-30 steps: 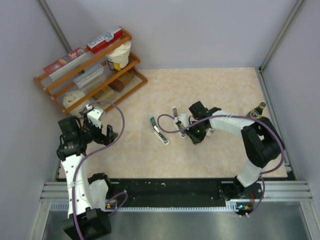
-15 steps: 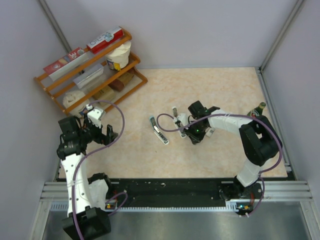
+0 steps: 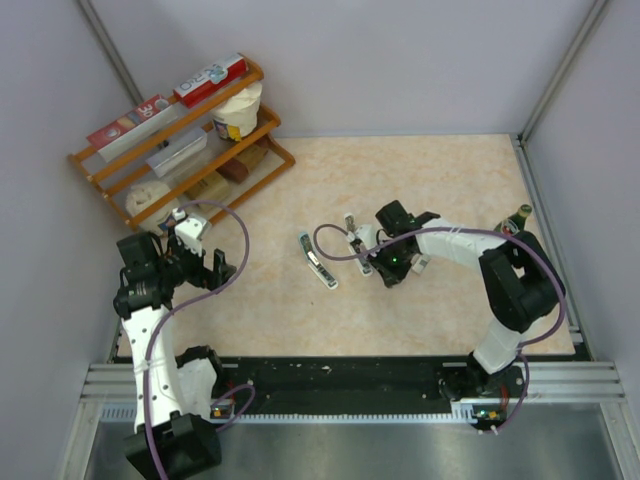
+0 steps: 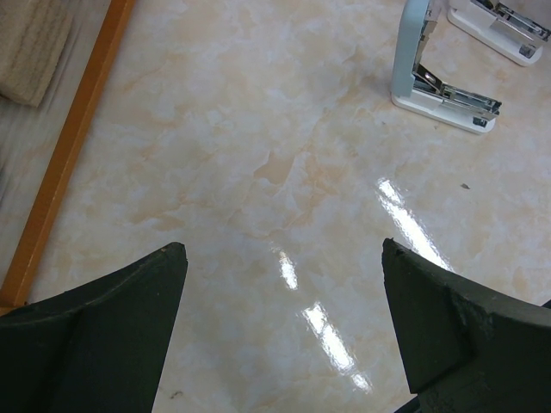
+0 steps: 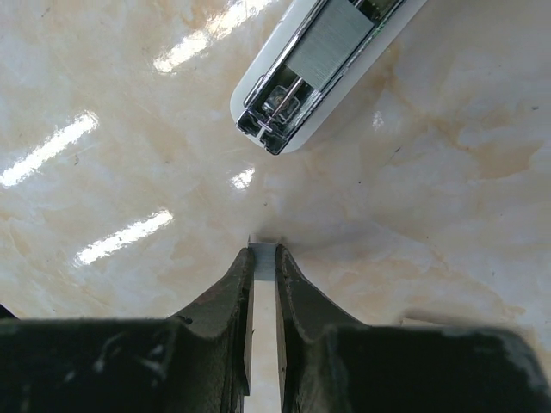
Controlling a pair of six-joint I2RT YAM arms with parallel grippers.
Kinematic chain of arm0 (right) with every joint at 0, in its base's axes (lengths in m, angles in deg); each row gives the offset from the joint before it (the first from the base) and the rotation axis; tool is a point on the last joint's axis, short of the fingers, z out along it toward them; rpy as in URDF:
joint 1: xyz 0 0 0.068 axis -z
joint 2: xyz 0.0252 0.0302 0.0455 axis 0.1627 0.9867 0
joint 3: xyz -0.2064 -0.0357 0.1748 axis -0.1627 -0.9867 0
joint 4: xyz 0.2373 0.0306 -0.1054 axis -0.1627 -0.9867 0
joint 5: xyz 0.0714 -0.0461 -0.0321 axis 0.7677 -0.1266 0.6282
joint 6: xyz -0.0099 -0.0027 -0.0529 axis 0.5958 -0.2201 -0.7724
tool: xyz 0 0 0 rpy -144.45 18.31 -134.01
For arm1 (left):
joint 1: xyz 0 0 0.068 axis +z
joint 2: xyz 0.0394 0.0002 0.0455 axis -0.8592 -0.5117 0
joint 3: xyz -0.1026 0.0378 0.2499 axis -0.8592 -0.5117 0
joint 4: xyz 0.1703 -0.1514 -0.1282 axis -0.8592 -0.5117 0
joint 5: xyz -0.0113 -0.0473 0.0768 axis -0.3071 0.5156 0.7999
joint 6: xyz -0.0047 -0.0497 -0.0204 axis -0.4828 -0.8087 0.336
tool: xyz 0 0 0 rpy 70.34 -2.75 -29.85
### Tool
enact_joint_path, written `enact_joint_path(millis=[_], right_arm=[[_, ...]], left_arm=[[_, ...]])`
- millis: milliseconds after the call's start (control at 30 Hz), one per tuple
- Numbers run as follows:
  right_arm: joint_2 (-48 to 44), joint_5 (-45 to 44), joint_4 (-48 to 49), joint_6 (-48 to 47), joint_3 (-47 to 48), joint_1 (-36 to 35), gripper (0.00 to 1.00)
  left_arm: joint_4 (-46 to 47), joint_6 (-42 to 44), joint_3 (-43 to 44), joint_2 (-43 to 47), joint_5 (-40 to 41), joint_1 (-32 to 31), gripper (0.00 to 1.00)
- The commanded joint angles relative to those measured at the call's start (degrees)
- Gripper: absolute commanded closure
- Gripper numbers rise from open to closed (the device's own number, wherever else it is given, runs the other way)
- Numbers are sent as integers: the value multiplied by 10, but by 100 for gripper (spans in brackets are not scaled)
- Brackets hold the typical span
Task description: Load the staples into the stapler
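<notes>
In the right wrist view my right gripper [image 5: 264, 251] is shut on the staples [image 5: 264, 256], a small whitish-grey strip pinched at the fingertips, just above the table. A white stapler [image 5: 323, 64] lies open right ahead of it, its metal channel facing up with a grey block inside. From above, the right gripper [image 3: 372, 257] sits beside this stapler [image 3: 353, 233], and a second stapler [image 3: 318, 260] lies to the left. My left gripper [image 4: 284, 258] hangs open and empty over bare table, with both staplers [image 4: 435, 86] far ahead.
A wooden rack [image 3: 180, 140] with boxes and a cup stands at the back left; its orange rail [image 4: 69, 146] shows in the left wrist view. A green bottle [image 3: 516, 220] stands at the right edge, near the right arm's elbow.
The right gripper's fingers have tightened on the staples and the arm shifted very slightly. The left arm has not moved.
</notes>
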Motion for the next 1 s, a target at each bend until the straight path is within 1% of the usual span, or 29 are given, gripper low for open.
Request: enact_joint_path(millis=[0,167,300,467,567,633,733,767,833,967], right_arm=[[-49,-16,5,42,36,-7,93],[-93,-53,24,79,50,-36,94],[-108,-74,45,110,79,-62,93],[-81,-64,96,199,137,-74,91],[-57,-75,140,229,151,-92,91],[-43,-96,169,239,152,-111,91],[-21,-114,182,252,161,-139,91],[-19,-118,188,274,159,-147,91],[-14,-133,213,280,146,-162,91],[-1,-162,222,303,138,-184,90]], left_arm=[[8,8,4,-7,-9,3,1],[6,11,5,-8,-12,3,1],[11,11,1,-7,-6,3,1],[15,7,-2,0,-1,3,1],[15,6,-3,1,1,3,1],[15,6,-4,3,4,3,1],[20,4,-6,7,6,3,1],[22,4,-6,5,6,3,1],[19,4,-4,4,11,3,1],[21,5,-7,8,7,3,1]])
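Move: The right hand, low over the table with a small strip of staples pinched, has the opened teal stapler about 17 cm to its left and 5 cm farther out, roughly 1 cm below. The opened white stapler stands between, its middle some 7 cm left and 8 cm ahead; the staple pack lies about 7 cm to the right and 4 cm ahead. From the idle left hand, the teal stapler is some 20 cm right, 3 cm ahead and 16 cm lower. Still pinching the staple strip between its fingertips, the right hand lifts and carries it about 16 cm left, rising some 13 cm and reaching forward over the white stapler's front end. It then eases down and slightly back above the teal stapler's open base, fingers tipping left and forward, with a slight clockwise turn. ##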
